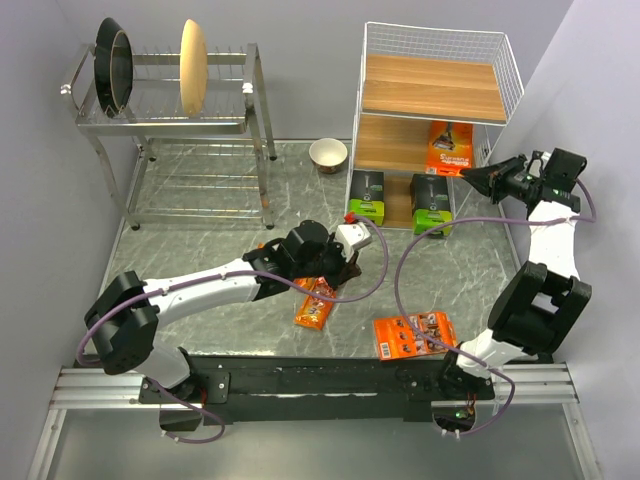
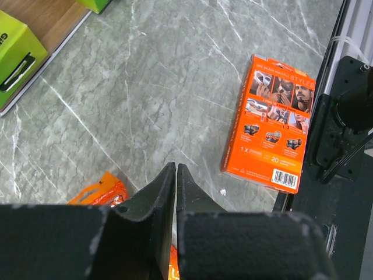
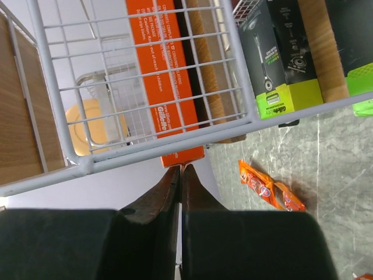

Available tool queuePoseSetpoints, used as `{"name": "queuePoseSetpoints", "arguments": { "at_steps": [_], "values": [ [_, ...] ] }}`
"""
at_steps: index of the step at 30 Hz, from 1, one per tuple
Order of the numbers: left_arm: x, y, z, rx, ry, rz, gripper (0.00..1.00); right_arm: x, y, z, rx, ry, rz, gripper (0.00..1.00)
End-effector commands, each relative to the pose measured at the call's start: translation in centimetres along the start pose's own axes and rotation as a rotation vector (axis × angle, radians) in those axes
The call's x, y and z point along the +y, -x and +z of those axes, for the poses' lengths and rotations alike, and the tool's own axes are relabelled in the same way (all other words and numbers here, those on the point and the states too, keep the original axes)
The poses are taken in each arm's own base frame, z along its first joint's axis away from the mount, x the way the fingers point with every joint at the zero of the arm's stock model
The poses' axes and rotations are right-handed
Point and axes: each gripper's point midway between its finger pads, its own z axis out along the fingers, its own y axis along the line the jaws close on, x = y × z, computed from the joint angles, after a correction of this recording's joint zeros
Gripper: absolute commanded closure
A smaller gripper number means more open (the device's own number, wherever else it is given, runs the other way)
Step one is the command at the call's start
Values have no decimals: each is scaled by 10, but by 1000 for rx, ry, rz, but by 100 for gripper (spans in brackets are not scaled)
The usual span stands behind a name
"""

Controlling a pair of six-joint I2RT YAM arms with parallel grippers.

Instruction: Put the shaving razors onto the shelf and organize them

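The shelf (image 1: 430,85) stands at the back right. Two dark grey razor boxes (image 1: 367,197) (image 1: 431,203) sit on its bottom board, and one orange card (image 1: 450,147) lies flat on the middle board. My right gripper (image 1: 468,176) is shut just outside the shelf's right wire side (image 3: 145,146), its tips (image 3: 182,167) against the lower edge of that orange card (image 3: 169,87). My left gripper (image 1: 338,275) is shut well above the table, near an orange blister pack (image 1: 313,305), with nothing seen between its tips (image 2: 176,166). A second flat orange card (image 1: 415,335) (image 2: 271,131) lies on the table.
A steel dish rack (image 1: 170,110) with plates stands at the back left, and a small bowl (image 1: 328,153) sits beside the shelf. The black arm rail (image 1: 320,375) runs along the near edge, close to the flat orange card.
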Motion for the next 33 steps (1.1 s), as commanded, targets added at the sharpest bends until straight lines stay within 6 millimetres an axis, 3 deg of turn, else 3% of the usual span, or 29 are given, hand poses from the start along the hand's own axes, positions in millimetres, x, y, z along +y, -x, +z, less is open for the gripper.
{"name": "queuePoseSetpoints", "arguments": {
  "at_steps": [1, 6, 8, 14, 17, 18, 21, 23, 24, 26, 27, 30, 31, 32, 33],
  "values": [
    [-6, 16, 2, -52, -26, 10, 89, 6, 14, -10, -19, -2, -25, 92],
    [-7, 16, 4, -59, -32, 6, 89, -4, 29, -21, -59, -30, -2, 82],
    [-7, 17, 5, -61, -32, 5, 89, -4, 30, -22, -64, -25, 2, 70],
    [-10, 17, 6, -63, -37, 0, 88, 5, 26, -24, -52, 24, 14, 56],
    [-14, 15, 4, -48, -59, -3, 74, 9, 17, -28, -37, 33, -12, 52],
    [-17, 13, 3, -38, -73, 2, 63, 8, 13, -30, -30, 29, -14, 51],
    [-36, -2, 0, -2, -183, 13, 41, 15, -5, -47, -22, 44, -113, 46],
    [-45, -14, 5, 34, -219, 6, 27, -2, -22, -57, 2, -11, -163, 43],
    [-47, -16, 7, 39, -213, 2, 21, -21, -33, -61, 27, -61, -109, 41],
    [-61, -27, 11, 54, -247, 39, 18, -49, -34, -74, -13, -138, -137, 38],
    [-64, -27, 13, 38, -249, 51, 16, -69, -46, -79, 8, -178, -128, 37],
    [-69, -38, 20, 69, -272, 28, 15, -101, -54, -93, 17, -282, -198, 35],
    [-71, -49, 26, 104, -280, 24, 13, -105, -55, -96, 20, -296, -231, 34],
    [-76, -42, 30, 102, -301, 40, 3, -107, -55, -99, 19, -312, -270, 32],
    [-81, -46, 34, 128, -326, 46, 0, -108, -53, -104, 5, -343, -354, 31]
  ]
}}
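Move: From the left hand, the flat orange razor pack on the table lies about 18 cm to the right, 9 cm back and 16 cm below, with the near orange pouch roughly 7 cm left and level with the hand. The right hand is at the front end of the shelved orange pack, whose middle is some 8 cm ahead and 3 cm left. The right green box stands about 20 cm below and 5 cm ahead; the table pack is some 28 cm back, 8 cm left. With its fingertips at the front end of the shelved orange pack, the right hand first slides about 4 cm to the right while its fingers start to open, then comes clear and swings back about 10 cm and down 5 cm, away from the shelf, rolling slightly and still opening. The left hand barely moves at first, then opens nearly wide and sweeps back about 6 cm, sinking and easing right towards the flat orange razor pack on the table, with a clockwise turn of some 15 degrees. ##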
